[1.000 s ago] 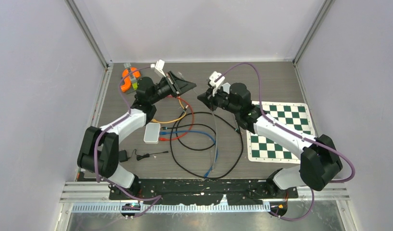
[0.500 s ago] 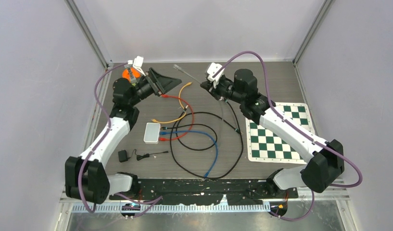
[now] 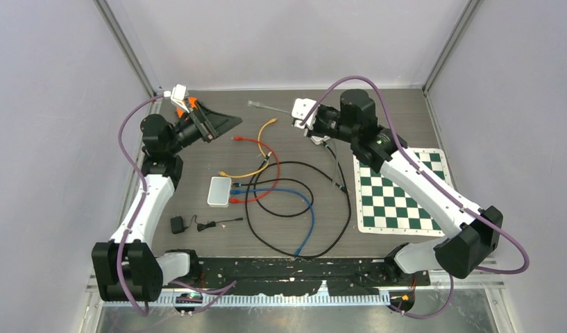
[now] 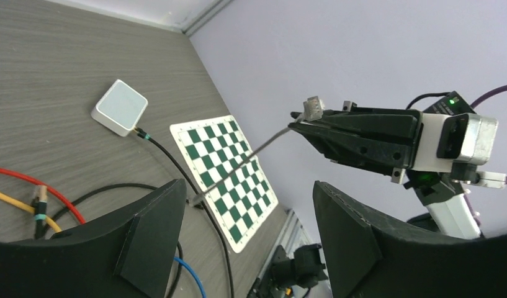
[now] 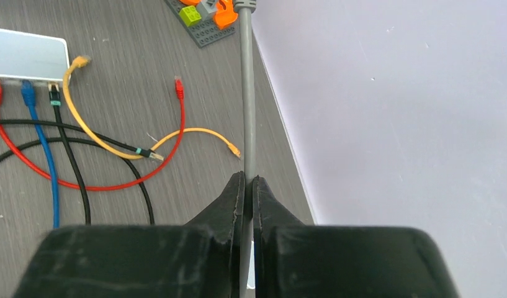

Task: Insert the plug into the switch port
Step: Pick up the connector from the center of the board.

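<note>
The switch (image 3: 219, 191) is a small white box at the table's middle left, also at the right wrist view's left edge (image 5: 27, 53). Red, blue and black cables sit in its ports. My right gripper (image 3: 296, 119) (image 5: 249, 180) is shut on a grey cable (image 5: 244, 93), held above the back of the table. The cable's plug (image 3: 255, 104) (image 4: 313, 107) sticks out past the fingertips toward the left. My left gripper (image 3: 228, 123) (image 4: 247, 186) is open and empty at the back left, facing the right gripper across a gap.
A green chessboard mat (image 3: 398, 191) lies on the right. Orange and green bricks (image 3: 187, 105) sit in the back left corner. A loose yellow cable (image 3: 263, 135), a red cable (image 3: 256, 149) and black cable loops (image 3: 294, 208) spread over the middle. A black adapter (image 3: 177, 225) lies front left.
My left gripper has opened and drawn back to the left, away from the right gripper. The right gripper has moved slightly back and up, still holding the grey cable.
</note>
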Tool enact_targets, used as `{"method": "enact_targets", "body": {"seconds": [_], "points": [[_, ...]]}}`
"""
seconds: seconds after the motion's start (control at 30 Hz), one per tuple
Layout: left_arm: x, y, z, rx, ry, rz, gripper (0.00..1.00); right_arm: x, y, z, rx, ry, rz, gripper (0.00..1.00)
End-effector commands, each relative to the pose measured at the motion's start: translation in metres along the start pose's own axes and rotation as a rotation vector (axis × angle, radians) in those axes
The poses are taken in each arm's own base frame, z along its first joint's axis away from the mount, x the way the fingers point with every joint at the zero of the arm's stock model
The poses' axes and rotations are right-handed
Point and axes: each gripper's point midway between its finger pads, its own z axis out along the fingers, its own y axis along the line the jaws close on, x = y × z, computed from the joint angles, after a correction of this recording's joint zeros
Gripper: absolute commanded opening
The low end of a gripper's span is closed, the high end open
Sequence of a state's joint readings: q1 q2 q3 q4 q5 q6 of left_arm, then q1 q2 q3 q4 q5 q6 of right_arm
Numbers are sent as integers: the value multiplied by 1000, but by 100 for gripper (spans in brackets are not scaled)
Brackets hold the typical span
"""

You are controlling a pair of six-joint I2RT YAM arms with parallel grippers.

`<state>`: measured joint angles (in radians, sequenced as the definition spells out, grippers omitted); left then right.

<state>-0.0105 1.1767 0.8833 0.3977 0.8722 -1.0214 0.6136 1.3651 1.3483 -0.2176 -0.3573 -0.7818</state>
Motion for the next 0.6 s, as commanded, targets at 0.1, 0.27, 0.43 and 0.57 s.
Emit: {"method": "enact_targets", "body": {"seconds": [0.1,0.27,0.43,0.57], "points": [[3,-21,0,117,59,-63,74,8,23,4,-12,-23,-108,5],[11,-9,0,99,80,-86,69,21,51,18,-27,-14,-103,5],[33,22,-8,-49,140,-65,72,18,59,24,-8,-50,-60,5],[42,41,-20,-198,154,-27,74,17,64,23,2,-75,-34,5]]}}
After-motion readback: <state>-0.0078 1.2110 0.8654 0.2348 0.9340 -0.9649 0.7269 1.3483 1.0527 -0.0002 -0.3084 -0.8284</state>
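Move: Jutting from the right fingers, which already hold its grey cable, the connector lies about 6 cm ahead of the open left hand, 6 cm to its right and roughly level; from the right hand it is some 5 cm ahead, 9 cm left. On the table about 32 cm below the left hand, the left switch sits 2 cm ahead and 9 cm left, the loose black plug 14 cm ahead and 5 cm right. Sinking about 8 cm while easing back and left by some 3 cm each, the right hand keeps its pinch on the grey cable and brings the connector down towards the left gripper. The left hand hovers, turning slightly clockwise, then drops about 4.5 cm and tips its fingers down some 10 degrees, keeping them open to receive the connector. ##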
